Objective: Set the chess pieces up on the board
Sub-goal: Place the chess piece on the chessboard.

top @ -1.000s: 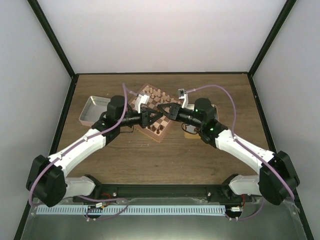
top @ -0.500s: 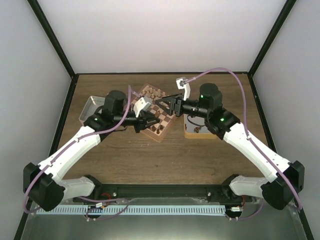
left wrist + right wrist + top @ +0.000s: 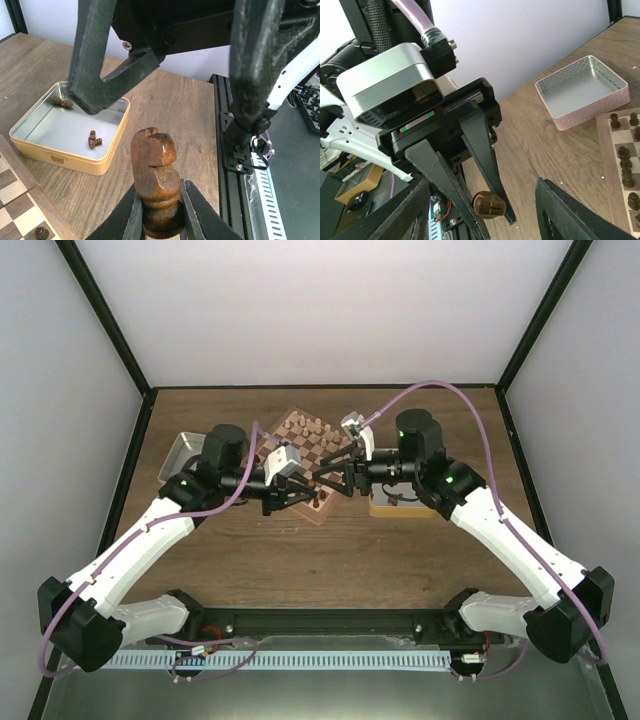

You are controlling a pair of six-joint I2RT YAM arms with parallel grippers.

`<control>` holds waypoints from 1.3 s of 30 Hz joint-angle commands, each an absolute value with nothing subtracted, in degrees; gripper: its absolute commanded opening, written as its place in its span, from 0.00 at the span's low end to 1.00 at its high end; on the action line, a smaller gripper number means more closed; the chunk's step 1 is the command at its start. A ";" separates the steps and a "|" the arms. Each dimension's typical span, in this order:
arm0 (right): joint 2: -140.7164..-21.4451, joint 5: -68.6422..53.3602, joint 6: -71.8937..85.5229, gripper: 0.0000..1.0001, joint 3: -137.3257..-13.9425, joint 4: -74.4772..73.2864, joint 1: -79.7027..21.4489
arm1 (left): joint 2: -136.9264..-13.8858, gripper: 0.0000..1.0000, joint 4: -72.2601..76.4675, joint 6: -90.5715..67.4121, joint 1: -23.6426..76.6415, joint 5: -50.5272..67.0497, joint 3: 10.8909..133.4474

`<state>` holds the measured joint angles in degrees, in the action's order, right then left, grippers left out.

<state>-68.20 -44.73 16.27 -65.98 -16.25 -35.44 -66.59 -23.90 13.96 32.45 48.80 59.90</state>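
My left gripper is shut on the base of a dark brown knight, one of the chess pieces, and holds it upright. In the right wrist view the knight sits between the left gripper's fingers. My right gripper is open, and its fingers stand wide on either side of the knight without touching it. From above, both grippers meet tip to tip over the near edge of the board. Dark pieces stand in rows on the board.
A gold tin right of the board holds loose dark pieces. A silver tin sits left of the board. Pale pieces line the board's far side. The arms' black base rail runs along the near table edge.
My right gripper has opened and let go of the knight, which stays in the shut left gripper. Both grippers have shifted from over the board toward its near edge.
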 commanded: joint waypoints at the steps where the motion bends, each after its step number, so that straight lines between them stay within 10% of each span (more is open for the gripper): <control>1: -68.88 -48.62 15.03 0.59 -68.14 -17.42 -35.30 | -66.37 0.10 -23.99 16.07 32.43 50.78 61.00; 25: -73.62 -52.47 18.43 0.19 -67.85 -16.90 -35.33 | -66.12 0.12 -23.42 15.29 32.43 46.48 60.43; 32: -74.06 -41.60 18.72 0.12 -68.16 -16.55 -36.63 | -64.22 0.56 -22.86 11.33 32.41 39.43 59.82; 39: -82.12 -22.89 18.48 0.12 -70.19 -14.07 -39.52 | -51.69 0.67 -17.20 7.96 32.34 22.72 52.87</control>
<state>-76.64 -36.47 18.92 -66.24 -15.99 -37.45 -58.70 -22.28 10.35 32.45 33.78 56.05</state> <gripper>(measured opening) 0.164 0.659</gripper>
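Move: The dark chess piece, still pinched in the left fingers, sticks out roughly 2 cm to the right of the left hand point and 1 cm below it. The open right gripper waits about 4 cm to the left hand's right, level fore and aft and 2 cm higher. From the right hand the piece lies some 2 cm left and 3 cm below; the board's middle 14 cm ahead, 5 cm left; the tin box 8 cm ahead, 20 cm right, both about 31 cm below. Right hand sinks about 3 cm, pinches the piece, then carries it forward and down; left opens, withdraws leftward. ##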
